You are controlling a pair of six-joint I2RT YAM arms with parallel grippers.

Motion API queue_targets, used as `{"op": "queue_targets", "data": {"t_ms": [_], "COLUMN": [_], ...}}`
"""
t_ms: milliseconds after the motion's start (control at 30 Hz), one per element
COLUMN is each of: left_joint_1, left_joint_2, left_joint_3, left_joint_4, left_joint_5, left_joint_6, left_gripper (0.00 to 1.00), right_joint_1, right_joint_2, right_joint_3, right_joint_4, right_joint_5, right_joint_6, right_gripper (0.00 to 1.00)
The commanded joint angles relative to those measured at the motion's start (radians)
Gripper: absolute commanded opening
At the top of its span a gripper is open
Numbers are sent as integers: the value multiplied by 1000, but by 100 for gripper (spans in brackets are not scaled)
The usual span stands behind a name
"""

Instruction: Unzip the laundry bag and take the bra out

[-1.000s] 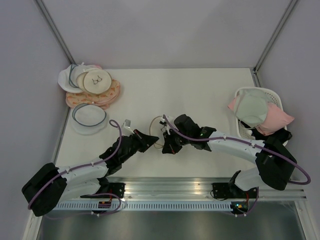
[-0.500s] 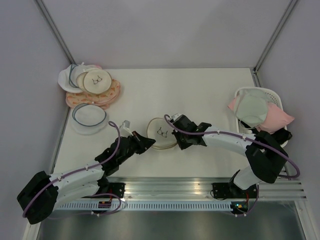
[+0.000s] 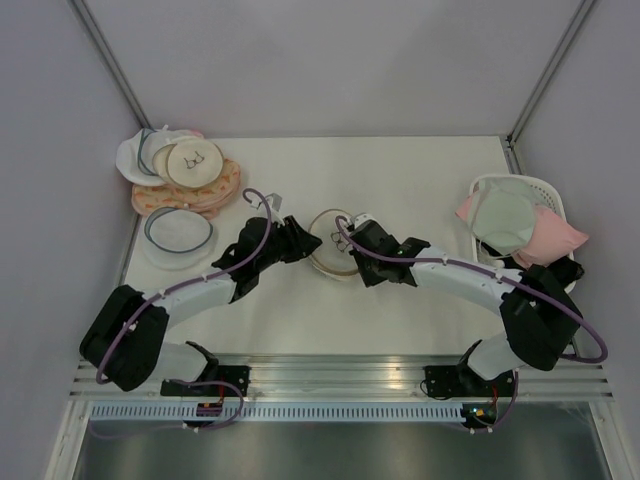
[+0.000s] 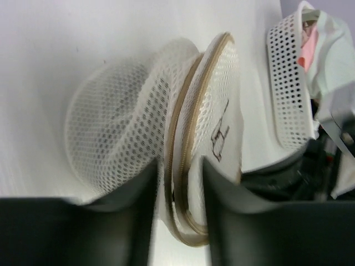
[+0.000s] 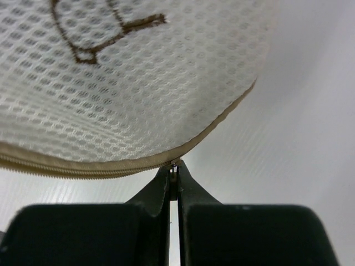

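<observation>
The laundry bag (image 3: 330,250), a round cream mesh pouch with a tan zipper rim and a bra outline on its face, is tipped up on edge at the table's middle. My left gripper (image 3: 307,242) is at the pouch's left side. In the left wrist view its jaws (image 4: 178,163) stand slightly apart, straddling the zipper rim (image 4: 188,149). My right gripper (image 3: 351,247) is at the right side of the bag (image 5: 127,72). There it (image 5: 173,165) is shut on the small zipper pull at the rim. The bra is hidden.
A pile of pink, white and cream pouches (image 3: 185,172) lies at the back left. Beside it is a flat white disc with a grey-blue rim (image 3: 178,232). A white perforated basket (image 3: 490,190) with pale green and pink garments stands at the right edge.
The bag has shifted a little toward the back and tipped up. The left arm swung forward to the bag's left edge and its jaws parted. The right gripper stayed shut at the rim.
</observation>
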Motion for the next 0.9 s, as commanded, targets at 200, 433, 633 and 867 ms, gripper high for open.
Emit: {"op": "queue_targets", "data": {"t_ms": [200,433,633,867], "left_joint_1": [30,-27,-74,-90], "left_joint_2": [-66,-290,-342,-263], "left_joint_3": [60,-135,-243,-282], "left_joint_4": [-128,-155,-92,58], "left_joint_5": [-79,-16,73,49], "left_joint_6": [-31,-231,-372,-447], "left_gripper": [78,79,79,78], "right_joint_1": [-1,4,41,93], "right_joint_2": [-86,-116,-96,-44], "right_joint_3": [-43,-112,-113,-77], "right_joint_4": [53,331,421,395], "right_joint_5": [-170,-662,-746,-731], "right_joint_6": [3,19,49,23], "right_gripper": [0,0,0,0]}}
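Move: The zipper end pinched in the right fingers lies about 6 cm back, 11 cm to the right and 7 cm below the left hand, whose fingers have just begun to part over the zipper strip. The round laundry bag's middle is roughly 4 cm to the left hand's right, 1 cm back and 4 cm below. From the right hand, which already holds the zipper end between its pads, the bag's middle lies some 5 cm ahead, 7 cm left and 3 cm above. Leftward and back, rising about 5 cm, the right hand keeps its pinch and carries the bag's zipper end, turning counter-clockwise with a roll of some 35 degrees. The left opens wide, eases forward and slightly up, then draws back about 11 cm towards that end and sinks, tipping down, until its open fingers straddle the strip. ##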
